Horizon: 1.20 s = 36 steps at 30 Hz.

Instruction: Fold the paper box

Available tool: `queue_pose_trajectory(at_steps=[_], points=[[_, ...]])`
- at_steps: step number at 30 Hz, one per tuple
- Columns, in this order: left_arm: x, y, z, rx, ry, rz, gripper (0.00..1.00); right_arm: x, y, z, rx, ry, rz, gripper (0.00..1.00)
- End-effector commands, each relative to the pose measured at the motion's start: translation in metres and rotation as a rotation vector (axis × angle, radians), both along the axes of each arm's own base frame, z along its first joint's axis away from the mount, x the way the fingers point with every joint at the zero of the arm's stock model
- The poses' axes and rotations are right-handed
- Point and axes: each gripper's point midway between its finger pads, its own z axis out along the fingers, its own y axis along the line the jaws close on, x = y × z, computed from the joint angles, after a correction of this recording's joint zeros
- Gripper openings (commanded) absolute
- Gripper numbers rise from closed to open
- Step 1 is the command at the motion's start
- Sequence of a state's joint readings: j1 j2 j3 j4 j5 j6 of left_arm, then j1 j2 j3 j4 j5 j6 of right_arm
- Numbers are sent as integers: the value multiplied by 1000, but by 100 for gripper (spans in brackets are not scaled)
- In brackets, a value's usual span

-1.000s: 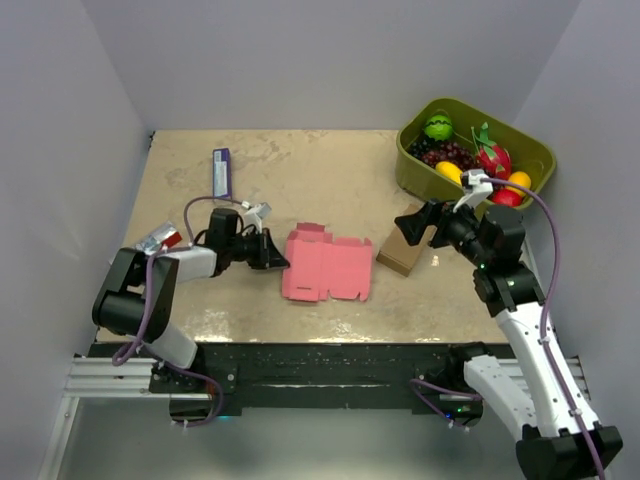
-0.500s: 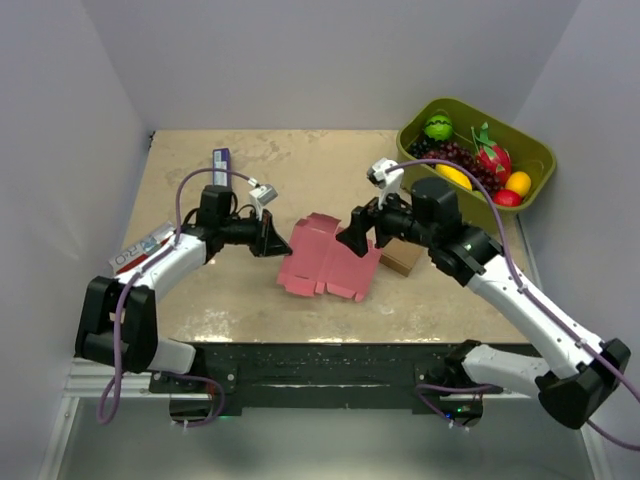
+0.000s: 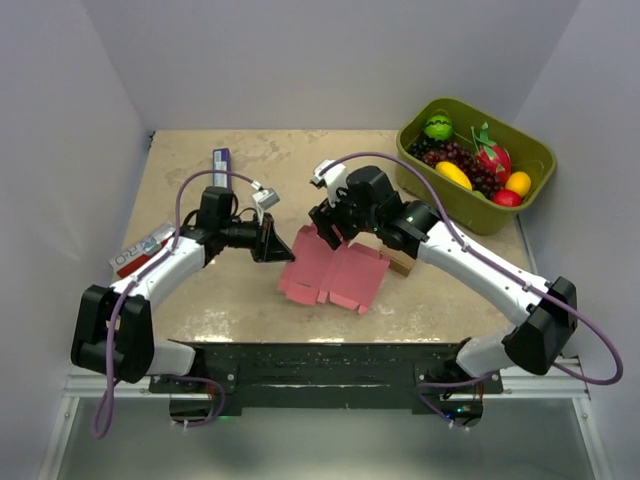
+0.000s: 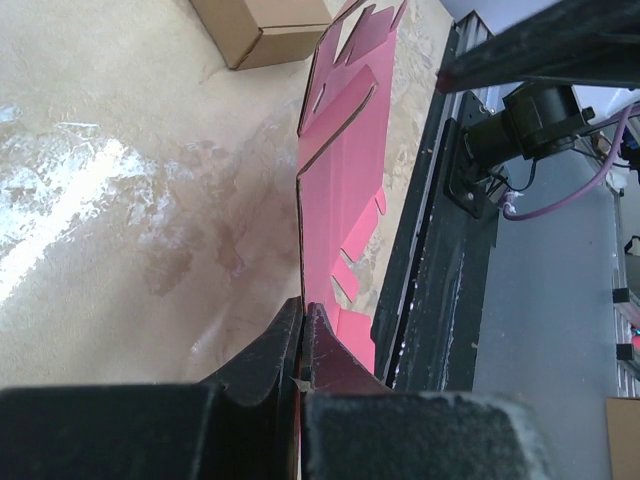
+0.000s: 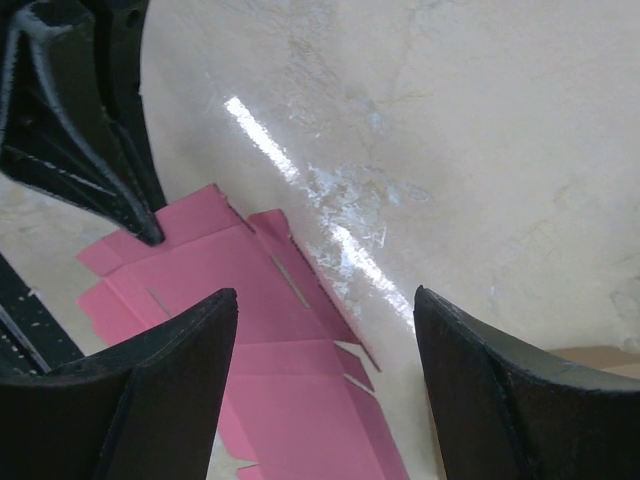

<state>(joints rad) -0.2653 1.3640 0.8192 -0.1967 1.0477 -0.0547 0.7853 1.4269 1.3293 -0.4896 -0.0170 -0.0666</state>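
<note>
The paper box (image 3: pixel 330 270) is a flat pink die-cut sheet with tabs, held up above the middle of the table by its left edge. My left gripper (image 3: pixel 284 249) is shut on that left edge; in the left wrist view the pink sheet (image 4: pixel 340 200) runs edge-on out from between the closed fingers (image 4: pixel 262 355). My right gripper (image 3: pixel 326 224) hovers over the sheet's far edge, jaws open. In the right wrist view the pink sheet (image 5: pixel 290 370) lies below and between the two spread fingers (image 5: pixel 160 370), which hold nothing.
A brown cardboard box (image 3: pixel 402 262) sits just right of the sheet, partly under the right arm. A green bin (image 3: pixel 476 165) of toy fruit stands at the back right. A purple-and-white packet (image 3: pixel 221 171) lies at the back left, and a red-and-white packet (image 3: pixel 140 250) at the left edge.
The right arm swung left from beside the brown box to above the sheet's far edge, its jaws narrowing somewhat. The left gripper lifted the sheet by its left edge.
</note>
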Motion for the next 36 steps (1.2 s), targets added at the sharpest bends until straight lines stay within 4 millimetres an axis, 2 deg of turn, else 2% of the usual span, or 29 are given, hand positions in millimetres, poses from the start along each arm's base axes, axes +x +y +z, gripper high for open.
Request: queue_pose_trajectory(at_steps=[1, 6, 10, 13, 16, 17, 21, 22, 23, 25, 26, 27, 29, 30, 31, 32, 33, 34, 35, 36], points=[[-10, -4, 18, -44, -68, -57, 0, 12, -11, 24, -58, -98, -19, 73], [-16, -7, 23, -54, -88, -76, 0, 9, -8, 19, -64, -91, 7, 71], [-17, -8, 25, -58, -95, -83, 0, -4, 4, 14, -38, -40, 86, 65], [-17, -8, 24, -52, -91, -81, 0, -9, 7, 10, -33, -30, 102, 55], [-16, -8, 23, -46, -94, -76, 0, -11, 7, 8, -34, -26, 106, 42], [-16, -7, 22, -43, -96, -73, 0, -12, 7, 7, -35, -22, 104, 35], [-12, -6, 22, -26, -105, -55, 1, -19, 8, 2, -38, -8, 115, 18], [-11, -6, 22, -23, -106, -52, 4, -19, 7, 1, -39, -9, 111, 11], [-9, -6, 23, -17, -117, -45, 16, -18, 5, -3, -44, -8, 96, 8], [-4, -3, 22, 12, -125, -14, 31, -18, 2, -3, -39, -15, 79, 0], [-3, -2, 25, 18, -139, -4, 45, -18, 1, -7, -34, -9, 64, 0], [2, 0, 26, 35, -156, 21, 52, -18, -1, -7, -29, -13, 51, 0], [9, 5, 33, 61, -203, 71, 62, -19, -2, -6, 18, -19, 19, 0], [20, 12, 34, 103, -237, 135, 64, -15, -8, -6, 19, -35, -24, 0], [24, 16, 37, 122, -264, 173, 67, -12, -9, 4, 62, -69, -51, 0], [34, 27, 45, 156, -327, 255, 71, -13, -14, -6, 60, -62, -79, 0], [38, 33, 48, 169, -356, 294, 73, -9, -20, -6, 80, -65, -141, 0], [42, 38, 54, 176, -384, 339, 76, -8, -22, 2, 121, -94, -163, 0], [47, 49, 64, 186, -447, 417, 80, -8, -26, -8, 124, -80, -198, 0], [49, 53, 69, 186, -470, 453, 83, -8, -29, -7, 140, -88, -219, 0]])
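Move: The pink paper box sheet is still pinched at its left edge in my left fingers, its middle about 10 cm to the right of that hand, 1 cm back and 3 cm lower. From my open right hand its middle lies some 6 cm back, 3 cm to the right and 9 cm below; its far edge runs between the right fingertips. The brown box lies 8 cm ahead of my right hand, 21 cm to the right and 22 cm lower. I pass the sheet across: my right fingers, nearly in place, close from wide open to pinch its far edge, while my left keeps its grip after easing up and back slightly. Then my left opens wide and backs off up, left and forward, about 4 cm, as my right takes the sheet down some 3 cm, back and to the right. ##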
